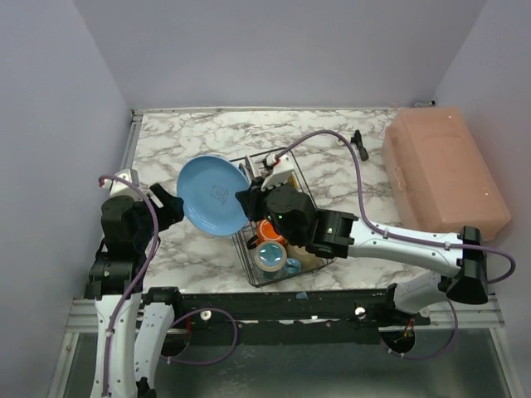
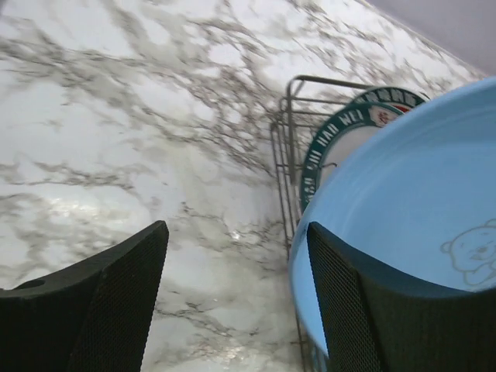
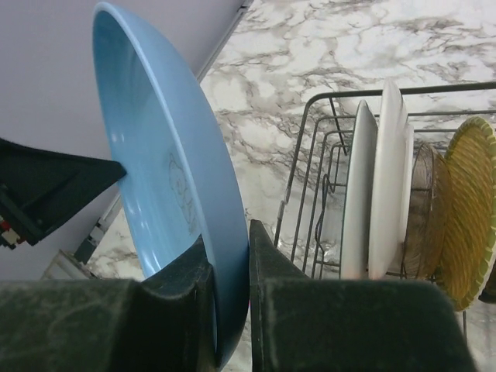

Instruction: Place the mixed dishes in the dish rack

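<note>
A blue plate (image 1: 214, 195) stands on edge in the air, just left of the dish rack (image 1: 247, 259). My right gripper (image 3: 229, 236) is shut on the plate's rim (image 3: 167, 155), one finger on each face. My left gripper (image 2: 236, 232) is open at the plate's other side, with the blue rim (image 2: 418, 194) lying against its right finger and marble showing between the fingers. In the rack stand white plates (image 3: 364, 201), a yellow plate (image 3: 465, 209) and a green-rimmed plate (image 2: 341, 132). An orange mug (image 1: 267, 230) and a yellowish mug with light-blue inside (image 1: 271, 257) sit at its near end.
A large pink box (image 1: 444, 170) lies at the right side of the marble table. A small black tool (image 1: 359, 143) lies at the back, left of the box. Purple walls close in the table on the left and behind.
</note>
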`<state>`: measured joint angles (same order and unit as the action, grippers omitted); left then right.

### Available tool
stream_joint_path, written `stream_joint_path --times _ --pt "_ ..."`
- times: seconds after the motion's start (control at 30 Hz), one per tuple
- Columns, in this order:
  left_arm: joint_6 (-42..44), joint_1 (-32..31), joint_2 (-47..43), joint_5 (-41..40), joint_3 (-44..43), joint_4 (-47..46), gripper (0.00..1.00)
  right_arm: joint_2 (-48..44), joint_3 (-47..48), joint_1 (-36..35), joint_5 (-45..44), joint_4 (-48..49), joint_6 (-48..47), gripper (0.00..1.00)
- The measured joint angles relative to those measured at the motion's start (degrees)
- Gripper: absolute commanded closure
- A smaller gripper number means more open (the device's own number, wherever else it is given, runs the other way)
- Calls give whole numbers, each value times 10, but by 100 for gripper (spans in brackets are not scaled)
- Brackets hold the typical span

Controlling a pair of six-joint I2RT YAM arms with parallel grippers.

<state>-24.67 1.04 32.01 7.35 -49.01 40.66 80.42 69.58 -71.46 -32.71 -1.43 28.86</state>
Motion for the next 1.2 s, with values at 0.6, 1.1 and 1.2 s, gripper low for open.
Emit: stream_joint_path --times 0.6,1.1,1.2 --pt "-12 -5 -71 -221 1 54 5 258 335 -57 -339 -421 58 100" --pt "-10 -7 -71 -220 5 53 6 452 552 -58 -437 -610 89 100" --pt "-10 -7 -71 -220 5 53 6 453 552 -59 -444 -618 93 100"
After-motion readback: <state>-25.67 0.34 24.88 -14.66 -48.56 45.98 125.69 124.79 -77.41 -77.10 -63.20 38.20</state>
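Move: Just beyond and below the right hand, which holds the blue plate by its rim, is the free slot at the rack's left side, about 11 cm ahead, 4 cm left and 11 cm down. The white plates stand beside it, about 9 cm ahead of the hand and 1 cm right; the yellow plate is 9 cm ahead and 10 cm right, the orange mug 2 cm back and 7 cm right. From the left hand the slot lies some 10 cm ahead, 17 cm right and 10 cm down. Rolling its left side down by some 45 degrees while turning clockwise about 30, the right hand keeps its pinch on the blue plate's rim and, after a slight rise, carries it down roughly 5.5 cm and forward towards the slot left of the white plates. The left hand draws away left and a little back, turning counter-clockwise and opening wider, then stays clear. ##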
